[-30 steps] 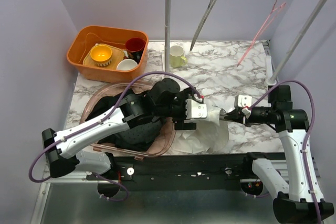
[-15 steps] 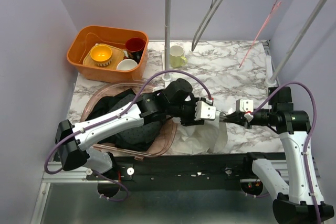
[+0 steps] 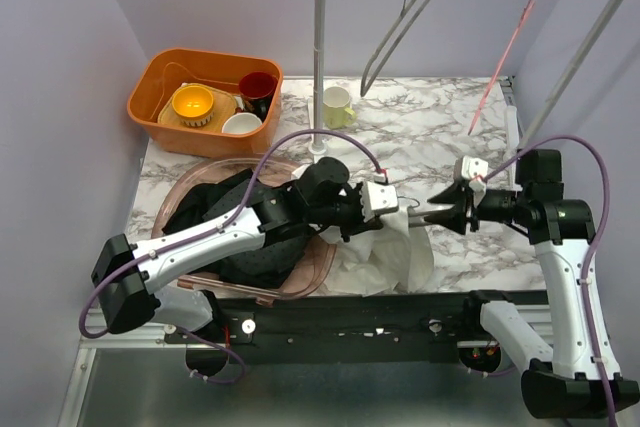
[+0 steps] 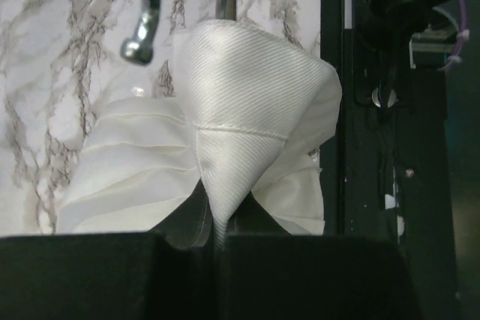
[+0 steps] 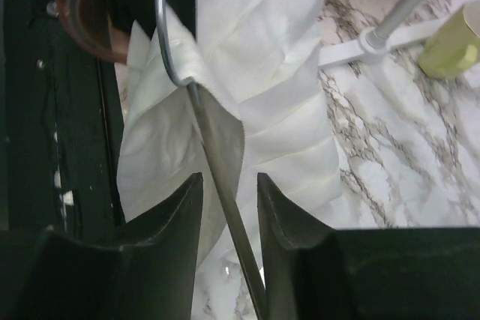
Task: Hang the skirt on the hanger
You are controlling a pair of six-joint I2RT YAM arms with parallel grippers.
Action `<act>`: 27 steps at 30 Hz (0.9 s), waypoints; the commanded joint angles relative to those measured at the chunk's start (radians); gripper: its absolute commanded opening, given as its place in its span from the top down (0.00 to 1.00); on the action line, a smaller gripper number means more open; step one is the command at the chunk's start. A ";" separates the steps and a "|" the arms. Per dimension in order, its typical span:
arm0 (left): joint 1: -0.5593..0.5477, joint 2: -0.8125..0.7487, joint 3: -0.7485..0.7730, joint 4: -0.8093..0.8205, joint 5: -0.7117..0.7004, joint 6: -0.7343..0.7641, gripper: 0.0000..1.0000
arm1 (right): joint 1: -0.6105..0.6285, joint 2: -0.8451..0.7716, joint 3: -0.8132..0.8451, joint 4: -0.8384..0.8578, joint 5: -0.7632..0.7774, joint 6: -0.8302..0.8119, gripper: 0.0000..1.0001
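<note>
The white pleated skirt (image 3: 388, 255) lies bunched on the marble table near the front edge. My left gripper (image 3: 393, 212) is shut on a fold of it; in the left wrist view the skirt (image 4: 251, 110) rises as a cone pinched at the fingertips of that gripper (image 4: 217, 222). A metal wire hanger (image 5: 217, 151) has its hook (image 5: 166, 50) against the skirt (image 5: 262, 73). Its shaft runs between the jaws of my right gripper (image 5: 229, 179), which stand apart, open. From above, that gripper (image 3: 437, 217) faces the left one. The hook's tip (image 4: 139, 41) also shows by the fabric.
A clothes rack (image 3: 320, 57) stands at the back, with a grey hanger (image 3: 395, 37) and a pink one (image 3: 505, 52) on its rail. An orange bin (image 3: 150, 87) of bowls and cups, a pale mug (image 3: 337, 107) and a clear basket (image 3: 318, 265) of dark clothes lie to the left.
My left gripper reached in and shut on the skirt's fold, then drew slightly left. My right gripper opened off the hanger's shaft and shifted a little right.
</note>
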 commanded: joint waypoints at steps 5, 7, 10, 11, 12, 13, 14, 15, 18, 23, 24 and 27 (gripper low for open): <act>0.086 -0.120 -0.180 0.259 -0.063 -0.485 1.00 | -0.008 -0.061 0.148 0.334 0.318 0.669 0.15; 0.100 -0.136 -0.202 0.292 -0.076 -0.557 1.00 | -0.008 -0.081 0.128 0.331 0.354 0.666 0.12; 0.111 -0.161 -0.206 0.308 -0.095 -0.608 1.00 | -0.008 -0.102 0.035 0.285 0.324 0.582 0.10; 0.112 -0.169 -0.206 0.312 -0.099 -0.633 1.00 | -0.008 -0.104 0.004 0.247 0.313 0.539 0.10; 0.111 -0.184 -0.205 0.317 -0.098 -0.642 1.00 | -0.009 -0.104 -0.037 0.237 0.308 0.463 0.11; 0.114 -0.192 -0.203 0.322 -0.096 -0.650 1.00 | -0.008 -0.102 -0.105 0.232 0.323 0.423 0.12; 0.114 -0.198 -0.202 0.323 -0.099 -0.667 1.00 | -0.008 -0.104 -0.142 0.237 0.325 0.387 0.12; 0.114 -0.204 -0.200 0.325 -0.101 -0.671 1.00 | -0.008 -0.107 -0.177 0.263 0.345 0.369 0.12; 0.114 -0.227 -0.206 0.340 -0.101 -0.696 1.00 | -0.008 -0.114 -0.275 0.366 0.378 0.381 0.12; 0.114 -0.245 -0.212 0.375 -0.098 -0.723 1.00 | -0.008 -0.105 -0.349 0.565 0.449 0.471 0.12; 0.114 -0.248 -0.215 0.378 -0.101 -0.728 1.00 | -0.008 -0.099 -0.357 0.573 0.443 0.475 0.12; 0.114 -0.256 -0.217 0.385 -0.109 -0.737 1.00 | -0.008 -0.073 -0.354 0.568 0.400 0.493 0.21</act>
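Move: The right hand is still round the hanger bar; the skirt's loose waistband edge hangs about 3 cm left, 1 cm ahead and 10 cm below. The hanger's middle is some 7 cm to its left, level with it, and the skirt's lower folds about 14 cm left, 3 cm ahead and 18 cm down. From the left hand, already pinching the waistband, the loose edge is some 10 cm right, 1 cm ahead and 8 cm below. Right hand opens off the hanger, rises 6 cm, drops 15 beside the skirt; left keeps pinching, turning forward. ##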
